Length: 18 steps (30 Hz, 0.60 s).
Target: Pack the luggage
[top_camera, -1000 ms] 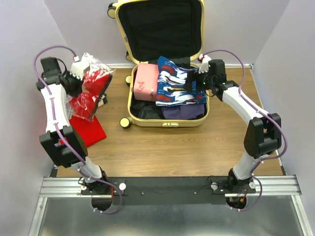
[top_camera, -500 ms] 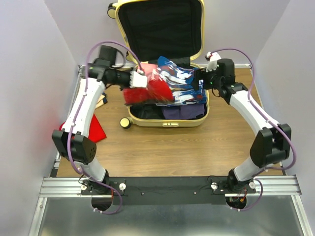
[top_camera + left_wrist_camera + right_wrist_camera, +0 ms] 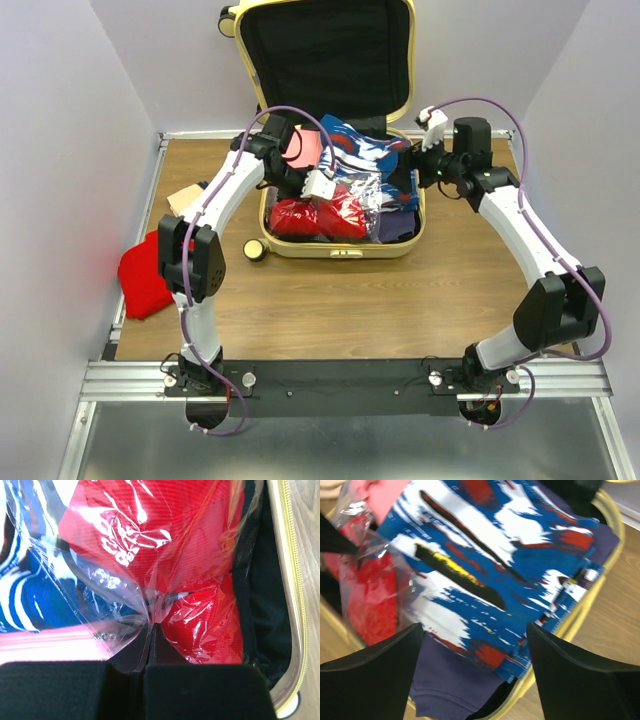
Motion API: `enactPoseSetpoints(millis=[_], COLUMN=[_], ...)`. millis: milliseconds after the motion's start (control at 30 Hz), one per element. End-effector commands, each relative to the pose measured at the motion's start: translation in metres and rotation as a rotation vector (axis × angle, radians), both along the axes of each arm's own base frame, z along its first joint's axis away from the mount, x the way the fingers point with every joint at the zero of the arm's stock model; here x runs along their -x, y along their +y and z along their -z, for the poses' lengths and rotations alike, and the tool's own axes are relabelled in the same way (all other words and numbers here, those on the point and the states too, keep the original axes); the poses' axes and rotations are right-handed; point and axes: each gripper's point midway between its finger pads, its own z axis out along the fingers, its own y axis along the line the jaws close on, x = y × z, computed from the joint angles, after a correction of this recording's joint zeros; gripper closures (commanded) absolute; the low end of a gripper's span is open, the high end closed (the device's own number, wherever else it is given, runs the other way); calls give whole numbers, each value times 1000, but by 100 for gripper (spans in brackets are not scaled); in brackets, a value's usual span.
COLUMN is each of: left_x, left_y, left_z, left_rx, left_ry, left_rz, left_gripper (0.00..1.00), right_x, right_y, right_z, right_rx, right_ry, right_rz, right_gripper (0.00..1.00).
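Note:
The luggage point(image 3: 340, 252) lies open, its pale-yellow lid standing up at the back. My left gripper point(image 3: 325, 188) point(image 3: 151, 626) is shut on the clear plastic of a bagged red garment point(image 3: 320, 215) point(image 3: 165, 545), which rests in the front left of the luggage. A blue patterned garment point(image 3: 365, 160) point(image 3: 510, 555) lies across the middle over a purple one point(image 3: 400, 228) point(image 3: 450, 680). My right gripper point(image 3: 415, 165) point(image 3: 475, 630) hangs open above the luggage's right rim point(image 3: 575, 625), holding nothing.
A pink pouch point(image 3: 305, 148) sits in the back left of the luggage, partly under my left arm. On the table at the left lie a red cloth point(image 3: 145, 275) and a tan item point(image 3: 183, 198). A luggage wheel point(image 3: 254, 249) sticks out at the front left.
My left arm swung from the table's left side over the luggage and lowered the bagged red garment into its front. My right gripper rose a little.

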Motion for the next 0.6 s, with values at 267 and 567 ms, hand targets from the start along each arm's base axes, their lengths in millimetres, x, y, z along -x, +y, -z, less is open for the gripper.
enactPoseSetpoints(millis=[267, 567], left_x=[3, 1], left_y=[21, 36], left_z=[12, 27], left_rx=[7, 136], left_ry=[29, 27], left_rz=[-195, -240], left_gripper=[92, 61], right_x=[48, 53], right_y=[102, 100], right_z=[55, 148], right_rx=[55, 151], right_ry=[73, 221], right_rz=[-433, -407], right_gripper=[40, 46])
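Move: My left hand still pinches the film of the bag of red clothes, whose middle hangs about 3 cm back, 2 cm to the right and 5 cm below it; the pink case is some 5 cm ahead and 4 cm left of it. From my right hand, the bag's middle is about 15 cm left, 6 cm back and 13 cm down. The patterned cloth lies 7 cm left and 3 cm ahead of that hand, the navy cloth 9 cm back and 1 cm left, both well below. I swing my right hand about 11 cm left and a little back across the patterned cloth to the bag's right end, then drop it some 10 cm over the film, turning it roughly 25 degrees counter-clockwise as its fingers close to about half. Meanwhile my left hand lowers the bag about 3 cm, eases slightly left, and starts opening its fingers on the film. ##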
